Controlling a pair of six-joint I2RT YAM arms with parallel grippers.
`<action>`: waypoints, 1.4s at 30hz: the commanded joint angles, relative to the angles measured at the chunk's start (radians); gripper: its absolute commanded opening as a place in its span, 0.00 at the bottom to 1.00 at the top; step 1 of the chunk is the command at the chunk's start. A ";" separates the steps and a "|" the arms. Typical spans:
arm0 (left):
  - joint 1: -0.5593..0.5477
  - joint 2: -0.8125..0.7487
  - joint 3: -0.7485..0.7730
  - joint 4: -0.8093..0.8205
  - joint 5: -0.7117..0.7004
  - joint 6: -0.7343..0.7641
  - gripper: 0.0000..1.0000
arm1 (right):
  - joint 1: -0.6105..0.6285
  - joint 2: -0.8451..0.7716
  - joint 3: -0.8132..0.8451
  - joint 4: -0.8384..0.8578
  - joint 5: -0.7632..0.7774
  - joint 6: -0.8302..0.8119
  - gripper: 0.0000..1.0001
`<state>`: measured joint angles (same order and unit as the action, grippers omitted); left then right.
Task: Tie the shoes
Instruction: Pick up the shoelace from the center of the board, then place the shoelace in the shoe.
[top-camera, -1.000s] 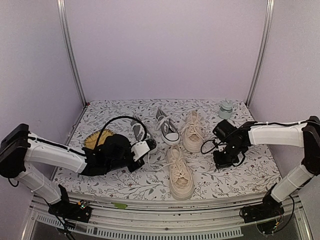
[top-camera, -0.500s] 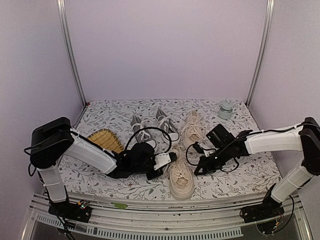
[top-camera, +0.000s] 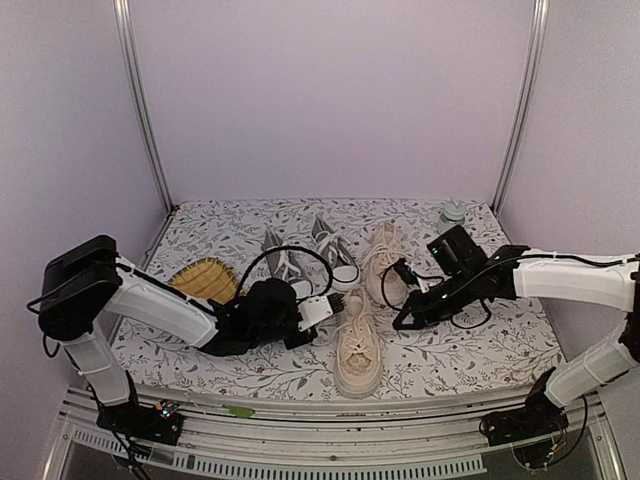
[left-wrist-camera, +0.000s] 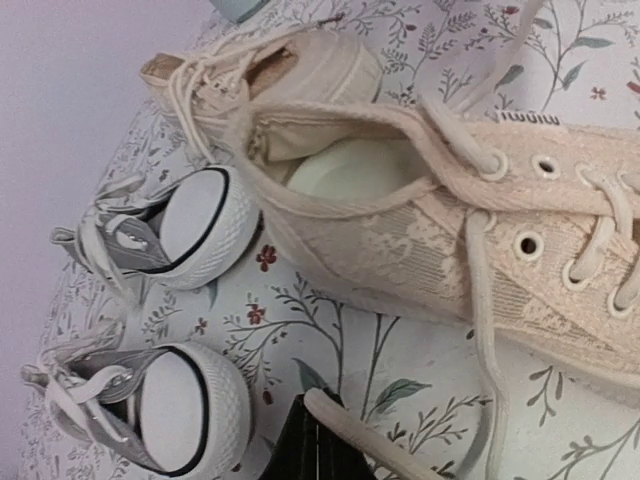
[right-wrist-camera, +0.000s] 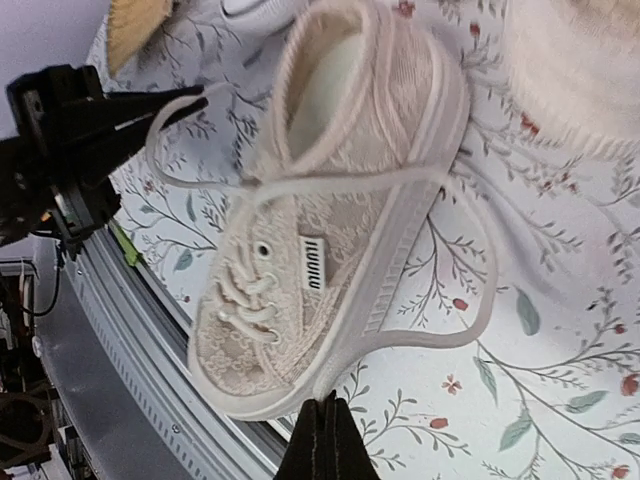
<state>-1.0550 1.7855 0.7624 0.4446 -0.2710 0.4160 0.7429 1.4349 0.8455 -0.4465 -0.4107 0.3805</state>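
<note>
The larger cream shoe stands near the table's front, toe toward me, with its mate behind it. Both small grey shoes stand at the back left. My left gripper lies left of the near cream shoe and is shut on a cream lace end. On the shoe's right, my right gripper is shut on the other cream lace, which loops out beside the shoe and across its instep. Both grey toe caps show in the left wrist view.
A woven yellow piece lies at the left behind my left arm. A small grey-green object stands at the back right corner. The table's front rail runs close to the near shoe's toe.
Both grippers have swung in from the sides to the near cream shoe, then drawn back a little, each still shut. The shoe has shifted slightly.
</note>
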 joint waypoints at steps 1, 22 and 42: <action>-0.013 -0.178 -0.052 0.047 -0.079 0.134 0.00 | -0.047 -0.212 0.126 -0.112 0.011 -0.101 0.01; -0.032 -0.297 -0.195 0.481 0.189 0.116 0.00 | -0.007 0.275 0.452 0.080 -0.182 -0.122 0.01; 0.027 -0.153 -0.117 0.774 0.351 -0.131 0.00 | -0.018 0.045 0.262 0.338 0.017 -0.584 0.49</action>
<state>-1.0611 1.6085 0.5919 1.1194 -0.0246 0.3870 0.7330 1.5295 1.2339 -0.2916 -0.4740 0.0219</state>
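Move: Both hands already pinch lace above the near cream shoe. From the right hand, that shoe's ankle opening lies about 8 cm ahead, 8 cm to the left and 6 cm below; the other cream shoe is some 18 cm ahead, almost in line, 7 cm below. From the left hand, the same opening is about 3 cm ahead, 6 cm to the right and 3 cm lower, with the right grey shoe roughly 15 cm ahead and 3 cm right. Upward first with both hands: the right carries its lace up some 17 cm, then swings forward and left while dipping about 10 cm, across above the ankle opening towards the left gripper. Beside it the fingers open about halfway and let go of the lace, then the hand backs off up and to the right, tipping up. The left rises about 13 cm, drawing slightly back, nearly holds there, then creeps higher, rolling its right side up and staying shut on its lace. ##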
